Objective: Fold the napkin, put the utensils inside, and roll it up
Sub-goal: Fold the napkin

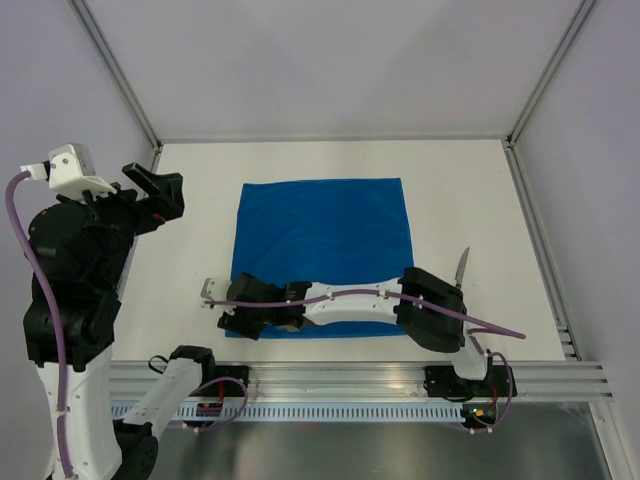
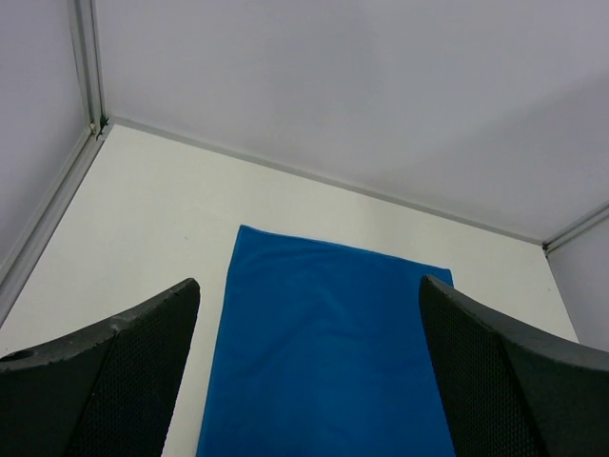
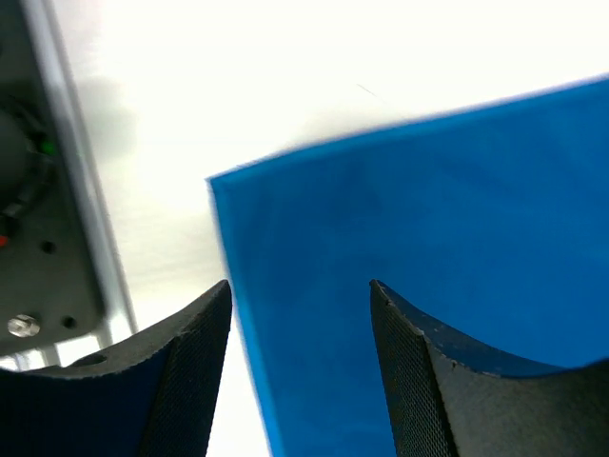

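Note:
The bright-blue napkin lies flat on the white table, also in the left wrist view and the right wrist view. My right arm reaches across its near edge. The right gripper points down by the near-left corner, open, its fingers straddling the near edge, one over cloth and one over bare table. The left gripper hangs open and empty high off the table's left side, facing the napkin. A knife lies right of the napkin, its silver blade showing and its handle hidden under my right arm.
A metal rail runs along the near edge of the table, also seen in the right wrist view. Grey enclosure walls with aluminium posts close in the back and both sides.

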Motion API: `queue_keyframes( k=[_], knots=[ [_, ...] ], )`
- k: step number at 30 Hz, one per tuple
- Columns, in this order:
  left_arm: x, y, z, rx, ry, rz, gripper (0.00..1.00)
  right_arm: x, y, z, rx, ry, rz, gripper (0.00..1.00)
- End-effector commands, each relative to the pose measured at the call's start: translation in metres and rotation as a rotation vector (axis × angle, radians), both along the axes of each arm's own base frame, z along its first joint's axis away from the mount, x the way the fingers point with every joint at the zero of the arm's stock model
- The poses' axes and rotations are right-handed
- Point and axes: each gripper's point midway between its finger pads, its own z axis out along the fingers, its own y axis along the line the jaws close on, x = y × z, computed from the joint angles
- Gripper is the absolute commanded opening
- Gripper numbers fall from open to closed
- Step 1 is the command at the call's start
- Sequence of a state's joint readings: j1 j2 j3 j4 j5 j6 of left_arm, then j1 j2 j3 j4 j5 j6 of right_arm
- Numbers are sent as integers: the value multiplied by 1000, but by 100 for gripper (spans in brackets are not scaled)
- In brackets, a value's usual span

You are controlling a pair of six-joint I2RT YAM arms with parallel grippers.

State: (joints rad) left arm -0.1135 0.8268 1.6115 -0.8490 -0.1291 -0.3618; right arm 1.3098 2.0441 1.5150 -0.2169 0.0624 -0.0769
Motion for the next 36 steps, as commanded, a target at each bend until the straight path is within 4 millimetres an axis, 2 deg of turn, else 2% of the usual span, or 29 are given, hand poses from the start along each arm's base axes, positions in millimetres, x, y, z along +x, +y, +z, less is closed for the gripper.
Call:
queue_keyframes(
  k=[1, 3, 4, 6, 13, 26, 31, 36],
  knots=[
    [-2, 3, -4, 9, 35, 13, 100, -18, 32, 13, 44, -76, 30, 66],
    [-2, 2, -4, 4, 37, 9, 100, -29, 41, 11, 49, -73, 51, 65],
    [-3, 2, -4, 3, 35, 8, 100, -36, 46, 3, 40, -69, 64, 65],
    [-4, 1, -2, 2, 32, 4, 100, -38, 50, -4, 31, -63, 66, 63],
    [-11, 3, -3, 4, 38, 7, 100, -33, 58, -37, -5, -77, 65, 61],
    [-16, 5, -12, 13, 57, 13, 100, -18, 49, -62, -45, -88, 41, 59],
    [-16, 4, -15, 14, 63, 11, 100, -11, 43, -73, -55, -30, 30, 51],
    [-13, 3, -20, 14, 78, 8, 100, -6, 39, -79, -70, -18, 30, 38]
  ],
)
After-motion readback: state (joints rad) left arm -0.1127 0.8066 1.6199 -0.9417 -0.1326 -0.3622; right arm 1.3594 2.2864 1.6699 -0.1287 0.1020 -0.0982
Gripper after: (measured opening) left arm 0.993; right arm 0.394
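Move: The right hand hangs over the napkin's near-left part. The near-left corner that it goes for lies about 6 cm to its left, 2 cm back and 6 cm below. The table's near rail runs some 7 cm closer to the base than that corner, and the napkin's middle is about 22 cm ahead of the hand and 19 cm to its right. From the left hand, held high, the corner is roughly 8 cm back, 3 cm right and 46 cm below. Left and back, some 5 cm each way, the right hand first swings out towards the napkin's near-left corner, then comes forward again by about 2 cm as it sinks roughly 4 cm onto the cloth. Down there it creeps another 2 cm forward while its half-open fingers close part way, pinching the cloth just inside the corner. ##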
